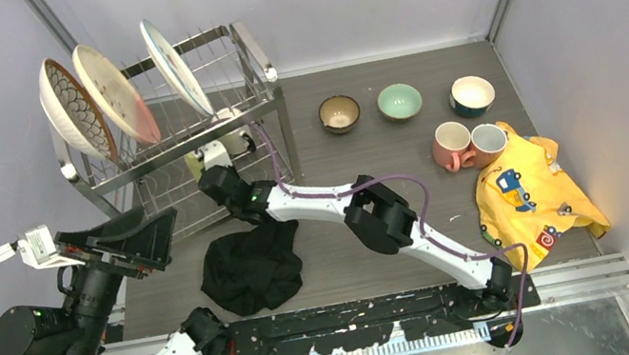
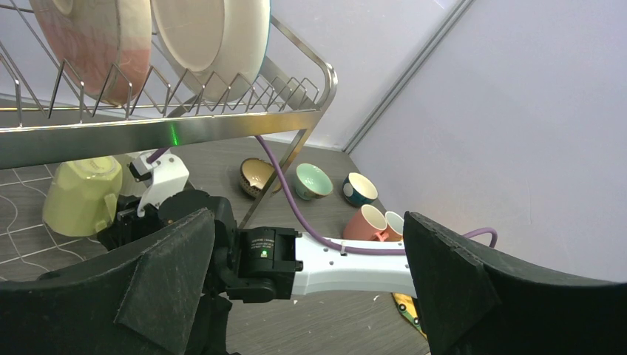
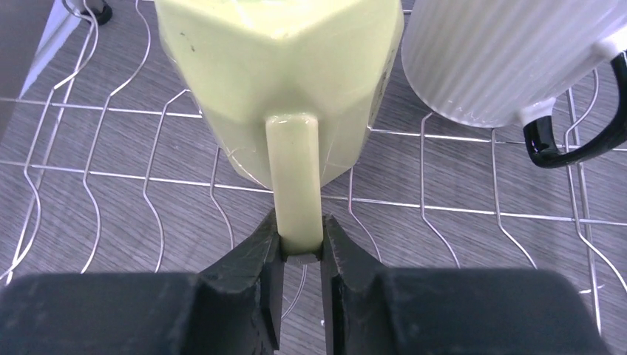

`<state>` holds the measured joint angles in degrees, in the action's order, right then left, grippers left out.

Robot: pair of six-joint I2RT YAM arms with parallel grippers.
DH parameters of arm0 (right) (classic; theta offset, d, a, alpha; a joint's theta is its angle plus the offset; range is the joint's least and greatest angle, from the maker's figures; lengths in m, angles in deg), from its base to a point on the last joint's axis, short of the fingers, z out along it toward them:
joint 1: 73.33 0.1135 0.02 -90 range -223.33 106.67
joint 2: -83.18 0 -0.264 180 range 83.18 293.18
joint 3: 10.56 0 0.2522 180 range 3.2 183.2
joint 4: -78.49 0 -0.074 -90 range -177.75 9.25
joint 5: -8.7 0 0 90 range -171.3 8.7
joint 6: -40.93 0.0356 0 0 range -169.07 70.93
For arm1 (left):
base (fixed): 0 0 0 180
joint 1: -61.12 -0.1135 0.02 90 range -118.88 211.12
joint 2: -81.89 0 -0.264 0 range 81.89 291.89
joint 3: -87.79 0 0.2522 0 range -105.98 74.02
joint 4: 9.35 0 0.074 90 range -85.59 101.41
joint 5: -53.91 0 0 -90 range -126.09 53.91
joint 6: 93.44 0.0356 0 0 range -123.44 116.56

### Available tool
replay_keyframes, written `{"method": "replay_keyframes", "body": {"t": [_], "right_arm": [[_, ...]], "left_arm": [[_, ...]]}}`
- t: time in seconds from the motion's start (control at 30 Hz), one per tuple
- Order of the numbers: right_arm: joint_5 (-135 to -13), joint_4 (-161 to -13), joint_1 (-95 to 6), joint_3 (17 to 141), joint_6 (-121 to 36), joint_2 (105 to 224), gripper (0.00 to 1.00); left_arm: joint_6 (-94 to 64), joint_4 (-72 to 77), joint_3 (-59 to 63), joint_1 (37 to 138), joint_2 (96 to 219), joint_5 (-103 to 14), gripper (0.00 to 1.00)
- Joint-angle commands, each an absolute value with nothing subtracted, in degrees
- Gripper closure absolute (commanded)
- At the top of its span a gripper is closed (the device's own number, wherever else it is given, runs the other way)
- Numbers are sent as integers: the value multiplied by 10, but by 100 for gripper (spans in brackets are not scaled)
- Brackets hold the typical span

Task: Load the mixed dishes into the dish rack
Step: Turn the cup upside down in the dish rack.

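The silver dish rack (image 1: 254, 52) stands at the back left with three plates (image 1: 115, 93) upright on its upper tier. On the lower wire shelf sit a yellow mug (image 3: 281, 66) and a ribbed white mug (image 3: 503, 59). My right gripper (image 3: 299, 240) reaches under the upper tier and is shut on the yellow mug's handle. Near the rack's front left corner, my left gripper (image 1: 124, 243) hangs wide open and holds nothing. Brown (image 1: 340, 113), mint-green (image 1: 399, 101) and blue (image 1: 472, 96) bowls and two pink mugs (image 1: 451, 146) stand on the table to the right.
A black cloth (image 1: 251, 267) lies crumpled below the right forearm. A yellow cloth (image 1: 531, 194) lies at the right, against the pink mugs. The right arm's purple cable (image 2: 285, 194) loops past the rack's front post. Grey walls close in the table on three sides.
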<state>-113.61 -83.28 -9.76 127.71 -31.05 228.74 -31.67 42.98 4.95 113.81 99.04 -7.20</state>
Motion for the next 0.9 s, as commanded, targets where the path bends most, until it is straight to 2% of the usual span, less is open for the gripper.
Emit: {"method": "replay_keyframes", "body": {"t": [0.0,0.1,0.4,0.87], "right_arm": [[-1151,-874,-100,1289,-333,2267,85],[-1155,-896,-100,1289,-347,2271,89],[-1187,-951,-108,1316,-397,2310,90],[-1229,-907,-141,1404,-364,2359,93]], "left_arm": [[-316,417,47,1135,989,-68,0],[-317,418,46,1135,988,-68,0],[-322,418,45,1135,993,-77,0],[-322,413,60,1135,977,-66,0]]}}
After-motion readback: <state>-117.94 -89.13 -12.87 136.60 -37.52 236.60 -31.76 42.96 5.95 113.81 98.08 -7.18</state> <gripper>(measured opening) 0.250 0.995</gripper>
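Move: With the green cup hanging upside down by its handle in my right fingers, I'm heading for the free spot on the lower rack, about 10 cm ahead, 1 cm left and 4 cm below. The white mug stands some 7 cm ahead and 6 cm right; the black cloth lies roughly 23 cm back, 4 cm right, on the table. From my left hand that spot is about 35 cm ahead, 4 cm left and far below. I slide the upturned cup deeper into the lower rack with my right hand, easing off slowly and then quickening to about 5 cm forward at nearly level height, bringing the cup in alongside the white mug. My fingertips tip up some 5 to 10 degrees and turn slightly clockwise, while I keep my pinch on the handle. ##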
